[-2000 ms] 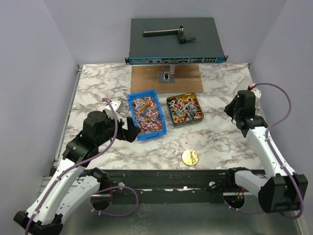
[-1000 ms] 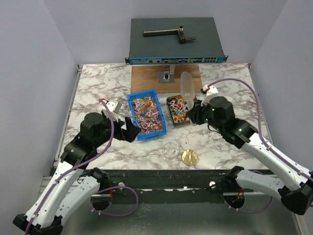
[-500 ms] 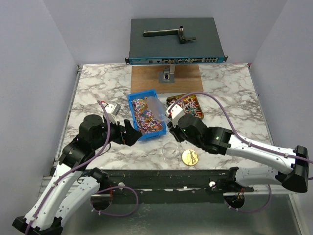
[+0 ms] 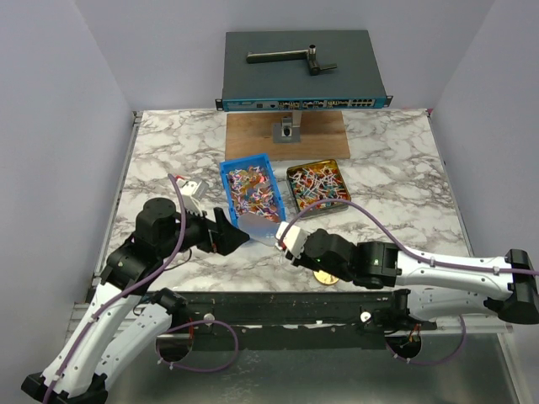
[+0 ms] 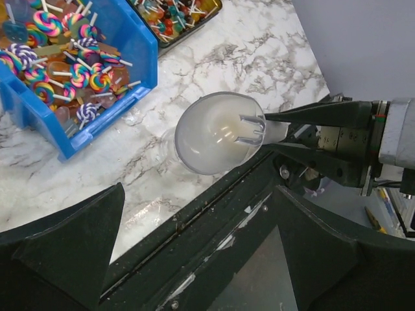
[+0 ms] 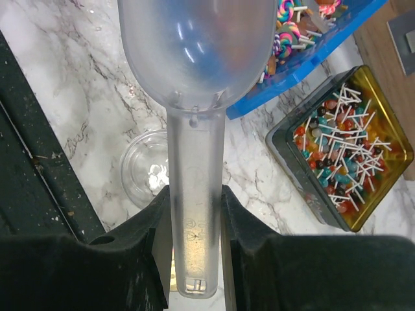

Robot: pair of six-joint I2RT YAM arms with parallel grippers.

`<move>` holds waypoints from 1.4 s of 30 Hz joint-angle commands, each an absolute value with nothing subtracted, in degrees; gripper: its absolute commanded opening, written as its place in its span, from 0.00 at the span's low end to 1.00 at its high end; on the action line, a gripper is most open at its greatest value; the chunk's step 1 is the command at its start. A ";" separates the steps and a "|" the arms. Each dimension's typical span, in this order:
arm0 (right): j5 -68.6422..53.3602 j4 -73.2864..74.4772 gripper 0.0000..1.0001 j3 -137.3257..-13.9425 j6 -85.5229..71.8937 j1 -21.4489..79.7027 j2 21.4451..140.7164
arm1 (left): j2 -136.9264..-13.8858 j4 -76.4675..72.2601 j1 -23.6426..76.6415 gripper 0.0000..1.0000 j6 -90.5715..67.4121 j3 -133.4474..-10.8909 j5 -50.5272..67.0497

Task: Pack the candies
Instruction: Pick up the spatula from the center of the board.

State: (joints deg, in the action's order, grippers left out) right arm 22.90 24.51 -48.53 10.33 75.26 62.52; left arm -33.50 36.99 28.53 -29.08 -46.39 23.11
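Observation:
The candies are colourful lollipops heaped in a blue bin (image 4: 251,195) (image 5: 139,39) and smaller sticks in a gold-lined tin (image 4: 317,187) (image 6: 350,149). My right gripper (image 4: 290,242) (image 6: 194,220) is shut on the handle of a translucent plastic scoop (image 4: 263,225) (image 6: 194,45) (image 5: 217,133). Its empty bowl hovers at the bin's near corner, with a small clear jar (image 6: 144,170) under my right gripper. To the left of the scoop, my left gripper (image 4: 232,236) (image 5: 194,259) stands wide open with nothing between its fingers.
A gold disc lid (image 4: 327,273) lies near the table's front edge, partly under my right arm. At the back, a wooden board (image 4: 286,135) stands in front of a grey rack unit (image 4: 303,67). The black front rail (image 5: 214,214) runs just below the scoop.
My right arm swept from the far right across the tin and bin down to the front, carrying the scoop. The left gripper edged right toward the scoop and stayed open.

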 commanded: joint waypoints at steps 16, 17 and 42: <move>19.37 25.00 0.01 -47.55 23.82 78.21 57.44 | -35.57 37.97 28.56 0.71 -30.23 -43.08 31.69; 19.14 25.29 0.01 -47.82 23.82 78.17 57.56 | -35.60 37.97 28.56 0.68 -30.23 -43.00 31.77; 18.06 26.43 0.01 -50.82 24.01 79.34 60.55 | -33.90 37.10 28.56 0.39 -30.67 -42.55 35.47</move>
State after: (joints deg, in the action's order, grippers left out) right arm 18.57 26.68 -48.60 23.09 78.63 60.03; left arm -34.44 37.54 28.53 -30.63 -43.20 33.19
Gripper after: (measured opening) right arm 0.301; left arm 0.442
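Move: The left hand, open and empty, has the spatula's bowl about 6 cm to its right, level fore and aft and some 4 cm lower; the blue bin's middle is about 10 cm ahead, 4 cm right and 19 cm below. The right hand already holds the handle; the left gripper it serves is roughly 13 cm left, 5 cm ahead and 7 cm higher. From the right hand, the glass jar is 2 cm left, level fore and aft, 12 cm below; the candy tin is 17 cm ahead, 8 cm right, 13 cm below. Keeping its pinch on the spatula's handle, the right hand draws back about 2 cm, rising some 2 cm and then mostly sinking again, and turns roughly 15 degrees counter-clockwise. The left hand eases back and down, slightly right, towards the bowl, while its fingers close from wide open to under half around the bowl's end; whether they touch it can't be made out. ##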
